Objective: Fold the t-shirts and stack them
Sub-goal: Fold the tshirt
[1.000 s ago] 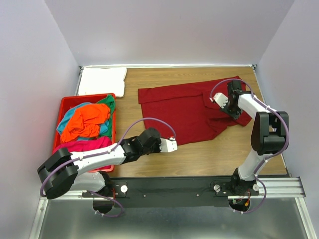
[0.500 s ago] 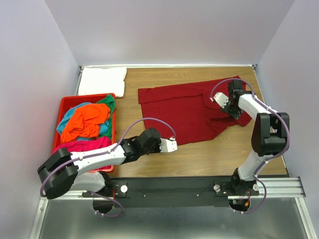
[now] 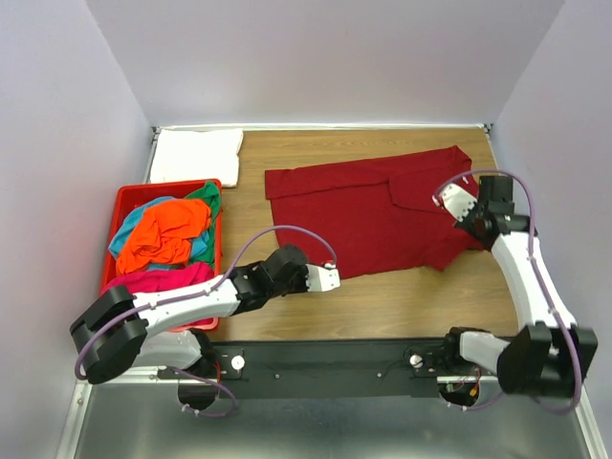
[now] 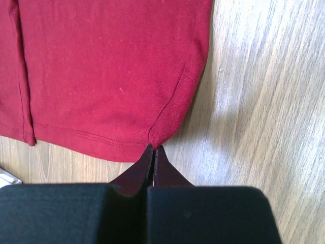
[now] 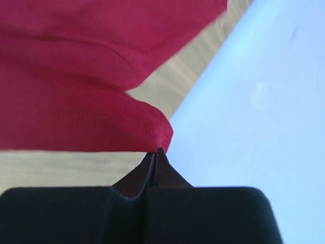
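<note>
A dark red t-shirt (image 3: 368, 215) lies spread across the middle of the wooden table. My left gripper (image 3: 335, 278) is shut on its near hem corner, and the left wrist view shows the cloth (image 4: 111, 71) pinched at the tips of the gripper (image 4: 154, 148). My right gripper (image 3: 446, 199) is shut on the shirt's right edge. In the right wrist view a fold of red cloth (image 5: 76, 76) hangs from the right gripper (image 5: 155, 151), lifted off the wood. A folded white t-shirt (image 3: 196, 155) lies at the back left.
A red bin (image 3: 124, 206) stands at the left, holding crumpled orange (image 3: 167, 229), green (image 3: 206, 196), teal and magenta (image 3: 163, 279) shirts. Pale walls close in on the left, back and right. The black rail (image 3: 335, 363) runs along the near edge.
My right gripper has shut on the shirt's right edge. It moved right and towards me as its arm swung back, drawing the cloth outward. The left arm has not moved.
</note>
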{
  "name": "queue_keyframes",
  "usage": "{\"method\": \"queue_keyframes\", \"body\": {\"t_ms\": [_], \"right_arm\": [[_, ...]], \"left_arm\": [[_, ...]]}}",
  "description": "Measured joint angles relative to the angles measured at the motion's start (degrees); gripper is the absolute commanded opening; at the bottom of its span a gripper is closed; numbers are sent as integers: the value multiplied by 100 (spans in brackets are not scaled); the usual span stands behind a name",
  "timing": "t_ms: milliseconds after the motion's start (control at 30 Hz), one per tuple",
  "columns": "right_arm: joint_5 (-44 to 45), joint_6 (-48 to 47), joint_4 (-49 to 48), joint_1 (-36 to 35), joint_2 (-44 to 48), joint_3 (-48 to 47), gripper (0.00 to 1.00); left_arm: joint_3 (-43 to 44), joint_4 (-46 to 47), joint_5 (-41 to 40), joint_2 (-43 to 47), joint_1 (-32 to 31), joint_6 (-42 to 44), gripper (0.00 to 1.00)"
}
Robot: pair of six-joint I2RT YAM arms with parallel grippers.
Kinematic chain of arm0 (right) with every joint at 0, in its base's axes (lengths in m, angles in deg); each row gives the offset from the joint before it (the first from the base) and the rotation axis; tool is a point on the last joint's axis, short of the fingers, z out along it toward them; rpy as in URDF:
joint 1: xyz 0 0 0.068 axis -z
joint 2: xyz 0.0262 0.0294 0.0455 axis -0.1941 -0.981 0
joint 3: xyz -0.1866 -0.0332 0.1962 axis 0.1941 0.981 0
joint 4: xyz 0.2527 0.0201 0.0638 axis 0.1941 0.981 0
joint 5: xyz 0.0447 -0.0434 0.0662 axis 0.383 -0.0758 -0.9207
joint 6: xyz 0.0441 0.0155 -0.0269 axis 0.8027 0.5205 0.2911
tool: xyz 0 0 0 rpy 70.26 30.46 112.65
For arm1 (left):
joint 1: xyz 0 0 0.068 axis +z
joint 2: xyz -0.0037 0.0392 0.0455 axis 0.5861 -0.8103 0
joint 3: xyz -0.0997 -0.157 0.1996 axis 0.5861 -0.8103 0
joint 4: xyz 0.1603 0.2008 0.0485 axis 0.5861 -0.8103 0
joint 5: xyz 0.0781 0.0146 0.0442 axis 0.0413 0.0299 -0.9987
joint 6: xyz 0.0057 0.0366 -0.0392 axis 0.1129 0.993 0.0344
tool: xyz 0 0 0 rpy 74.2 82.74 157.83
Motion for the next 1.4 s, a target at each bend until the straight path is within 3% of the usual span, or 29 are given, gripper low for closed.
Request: {"method": "queue_keyframes", "body": {"t_ms": [267, 500, 1100, 1400], "right_arm": [[57, -264, 564, 273, 1781, 870, 1], [50, -358, 837, 273, 2347, 1021, 1], [-708, -127, 208, 273, 9, -155, 1], [-920, -2, -116, 273, -1023, -1147, 1]], "left_arm": [[0, 22, 0, 92, 9, 0, 0], [0, -13, -7, 264, -9, 0, 0], [212, -190, -339, 417, 26, -28, 0], [564, -249, -201, -98, 546, -31, 0]]}}
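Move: The left gripper already holds the red t-shirt's near-left corner, just above the table; the t-shirt's far-left corner lies some 24 cm ahead of it and 8 cm to its left, the white shirt stack about 28 cm ahead and 24 cm left. The right gripper holds the near-right end roughly 10 cm up; from it the far-right corner is some 21 cm ahead, 2 cm left, and the folded flap 13 cm ahead, 10 cm left. Keep both grippers shut on the near edge. Draw the right one straight back about 8 cm, then swing it forward some 14 cm towards the t-shirt's far edge, rising slightly; meanwhile raise the left gripper about 2 cm and then follow with it about 4 cm forward, so both carry the held edge towards the far side. ##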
